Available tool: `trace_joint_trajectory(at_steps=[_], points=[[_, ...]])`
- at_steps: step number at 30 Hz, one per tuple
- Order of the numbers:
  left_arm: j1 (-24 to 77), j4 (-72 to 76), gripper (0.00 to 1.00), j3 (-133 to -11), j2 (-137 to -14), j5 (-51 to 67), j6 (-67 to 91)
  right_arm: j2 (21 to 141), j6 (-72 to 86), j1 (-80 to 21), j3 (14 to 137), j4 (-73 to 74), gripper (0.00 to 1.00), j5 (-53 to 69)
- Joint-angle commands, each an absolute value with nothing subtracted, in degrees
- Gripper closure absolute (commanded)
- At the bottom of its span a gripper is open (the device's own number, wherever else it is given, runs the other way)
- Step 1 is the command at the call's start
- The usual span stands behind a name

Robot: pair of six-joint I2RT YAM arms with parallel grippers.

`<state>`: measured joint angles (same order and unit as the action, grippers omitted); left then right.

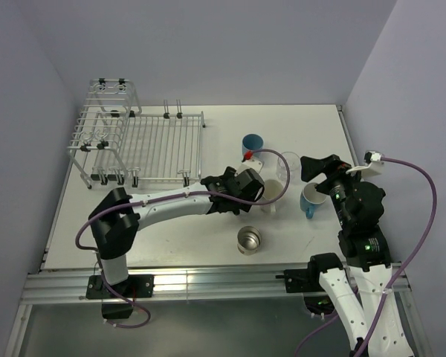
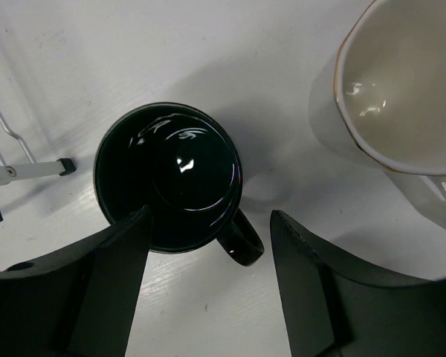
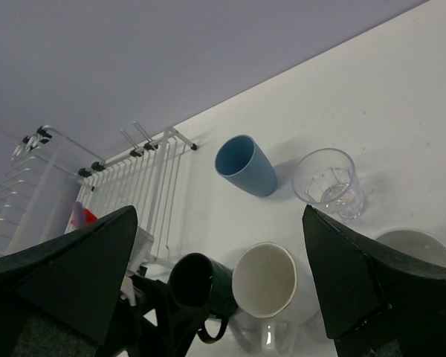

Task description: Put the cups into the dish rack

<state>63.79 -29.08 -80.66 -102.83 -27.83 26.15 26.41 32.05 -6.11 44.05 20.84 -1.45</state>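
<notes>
My left gripper [image 2: 210, 223] is low over the dark teal mug [image 2: 169, 175]. Its jaws stand apart, the left finger [image 2: 111, 282] overlaps the mug's rim, and the handle [image 2: 241, 239] lies between the fingers. The right finger is clear of the mug. The cream mug [image 2: 401, 89] stands just beside it. From above, the left gripper [image 1: 234, 195] hides the dark mug. My right gripper [image 1: 317, 169] hovers open and empty above the blue mug with white inside [image 1: 311, 199] and the clear glass [image 1: 288, 167]. The blue tumbler [image 1: 252, 143] and the steel cup [image 1: 249, 239] stand alone. The dish rack [image 1: 160, 145] is at the back left.
A rack foot and wire [image 2: 30, 167] lie close to the left of the dark mug. The right wrist view shows the tumbler [image 3: 245, 165], the glass [image 3: 328, 182], the cream mug [image 3: 271, 286] and the rack's edge [image 3: 145, 190]. Walls close in the table on three sides.
</notes>
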Motion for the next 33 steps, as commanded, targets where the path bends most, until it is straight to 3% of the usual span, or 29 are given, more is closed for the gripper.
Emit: trace_joint_trajectory(at_steps=[1, 5, 9, 21, 33], points=[[64.16, -27.86, 0.30, -83.06, -104.76, -27.60, 25.40, 25.93, 31.11, -5.80, 47.11, 20.65, 0.00, -1.49], [64.07, -26.63, 0.34, -83.06, -106.26, -27.95, 25.05, 26.28, 30.94, -5.80, 47.46, 20.92, 0.00, -1.58], [63.72, -26.28, 0.45, -83.58, -108.01, -27.16, 24.79, 26.19, 30.85, -5.80, 47.81, 21.36, 0.00, -1.93], [63.11, -26.28, 1.00, -83.14, -106.63, -26.72, 24.43, 26.19, 30.85, -5.71, 47.72, 21.45, 0.00, -1.41], [61.35, -27.77, 1.00, -88.59, -87.48, -24.97, 24.08, 28.03, 30.85, -5.80, 47.55, 19.08, 0.00, 4.21]])
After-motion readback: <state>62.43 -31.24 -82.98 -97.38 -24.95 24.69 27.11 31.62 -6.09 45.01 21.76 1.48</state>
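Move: The dark green mug stands right under the open left fingers: its middle is about 3 cm ahead, 1 cm to the left and some 7 cm below, with the handle pointing back and a little right. The cream mug is about 12 cm right and 3 ahead, and the steel cup roughly 11 cm back and 4 right. The dish rack's near right corner lies 10 cm left and 7 ahead. From the right hand the green mug is about 24 cm left, 4 ahead and 26 below. Straight down about 4 cm goes the left hand, the fingers straddling the green mug's wall on the handle side, and near the bottom they close, pinching the mug there, beside the handle. Then the hand reverses and lifts straight up, gathering speed, some 9 cm from its lowest point, the wrist rolling about 10 degrees so that its left side dips. ##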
